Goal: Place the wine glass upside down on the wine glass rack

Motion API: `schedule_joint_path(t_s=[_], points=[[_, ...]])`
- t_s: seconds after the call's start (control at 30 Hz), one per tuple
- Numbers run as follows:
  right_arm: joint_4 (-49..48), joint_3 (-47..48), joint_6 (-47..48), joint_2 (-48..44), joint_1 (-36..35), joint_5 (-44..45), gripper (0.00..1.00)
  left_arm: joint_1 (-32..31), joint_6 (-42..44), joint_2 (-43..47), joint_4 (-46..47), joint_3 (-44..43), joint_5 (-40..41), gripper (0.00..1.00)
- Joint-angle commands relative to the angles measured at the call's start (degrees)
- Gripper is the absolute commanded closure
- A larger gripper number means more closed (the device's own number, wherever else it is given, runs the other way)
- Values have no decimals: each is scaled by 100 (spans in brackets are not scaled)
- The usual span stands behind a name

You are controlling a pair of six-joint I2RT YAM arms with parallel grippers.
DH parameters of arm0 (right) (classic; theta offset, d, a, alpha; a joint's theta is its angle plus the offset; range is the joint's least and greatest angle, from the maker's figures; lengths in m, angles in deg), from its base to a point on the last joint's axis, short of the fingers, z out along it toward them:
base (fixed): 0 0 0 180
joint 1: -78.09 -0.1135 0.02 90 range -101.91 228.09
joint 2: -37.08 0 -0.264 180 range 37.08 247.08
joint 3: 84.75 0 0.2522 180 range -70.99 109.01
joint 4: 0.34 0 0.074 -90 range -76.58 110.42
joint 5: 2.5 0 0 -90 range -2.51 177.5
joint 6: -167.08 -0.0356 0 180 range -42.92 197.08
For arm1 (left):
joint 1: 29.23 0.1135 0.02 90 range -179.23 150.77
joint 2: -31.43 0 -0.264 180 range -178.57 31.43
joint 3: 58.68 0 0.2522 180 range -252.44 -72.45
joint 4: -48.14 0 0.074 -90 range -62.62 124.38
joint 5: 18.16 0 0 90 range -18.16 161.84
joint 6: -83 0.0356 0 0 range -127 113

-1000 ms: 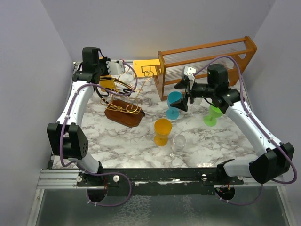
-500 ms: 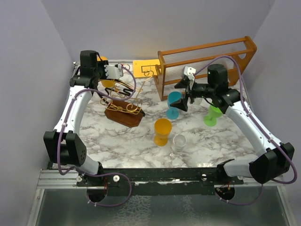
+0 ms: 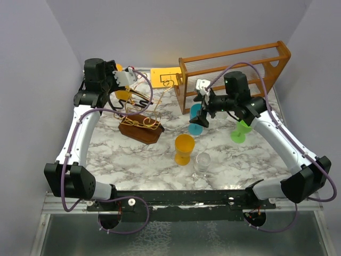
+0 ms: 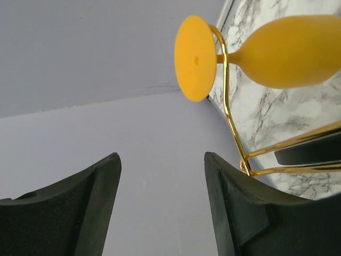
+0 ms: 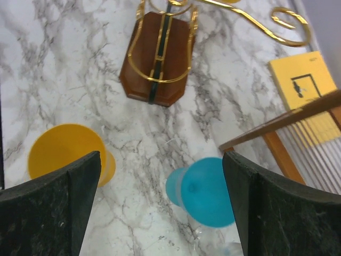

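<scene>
A yellow wine glass [image 4: 290, 50] hangs upside down on the wine glass rack [image 3: 139, 114], its foot [image 4: 195, 57] caught in a gold wire arm [image 4: 230, 120]. The top view shows the same glass [image 3: 122, 96] at the rack's back left. My left gripper [image 4: 162, 157] stands open, a little apart from the glass and holding nothing; from above it [image 3: 125, 80] sits just behind the rack. My right gripper [image 5: 161, 160] is open above a blue glass [image 5: 205, 189] that stands upright on the table. It [image 3: 201, 109] hovers over that glass [image 3: 196, 120] without touching it.
An orange-yellow glass [image 3: 184, 149], a clear glass [image 3: 202, 160] and a green glass [image 3: 241, 130] stand on the marble table. A large wooden frame [image 3: 234, 69] with clear rods fills the back right. A yellow card [image 3: 164, 77] lies beside it. The rack's brown base [image 5: 157, 61] sits centre left.
My left gripper has opened and drawn back to the left, leaving the yellow glass hanging on the rack. My right gripper has turned a little over the blue glass.
</scene>
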Motion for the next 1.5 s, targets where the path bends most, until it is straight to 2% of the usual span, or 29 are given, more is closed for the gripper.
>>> schedule_joint_path(t_s=[0.0,0.17,0.37,0.5,0.67,0.97,1.17,1.3,1.47], points=[[942,176,587,119,-780,771,6,40,-1463,178,691,-161,236,32],[1146,73,598,258,-1426,1409,9,40,-3040,393,904,-231,107,24],[1443,137,522,779,-2014,2341,17,40,-3805,676,583,-309,-360,11],[1618,261,469,1047,-2136,2652,25,40,-3850,766,459,-285,-434,10],[1779,374,496,1229,-2188,2613,34,40,-3781,847,422,-187,-298,9],[2056,644,578,1464,-2282,2387,59,40,-3526,938,328,-10,-313,9],[2213,787,645,1578,-2291,2308,79,40,-3446,948,292,46,-279,9],[2240,799,766,1596,-2291,2260,98,40,-3535,939,283,1,-270,9],[2112,847,857,1436,-2291,2191,99,40,-4009,905,120,-264,-402,4]])
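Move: The right hand, open, has the standing orange wine glass about 11 cm back, 5 cm to its left and some 20 cm below. The blue glass stands roughly 4 cm ahead, 1 cm right and 20 cm below; the clear glass about 21 cm back, 3 cm right and 20 cm below. From the left hand, the standing orange glass is some 28 cm back, 30 cm right and 25 cm lower, while the hung orange glass is about 2 cm ahead, 7 cm right and 9 cm below. Back and left at first, then nearly straight down some 12 cm in all, the right hand goes to the near standing orange glass, tipping its fingers some 30 degrees more steeply down, then shuts them on the forward edge of its rim. The left hand, already free of the hung glass, draws up and back, opens wider, rolls its left side down about 35 degrees, then sinks a little. ##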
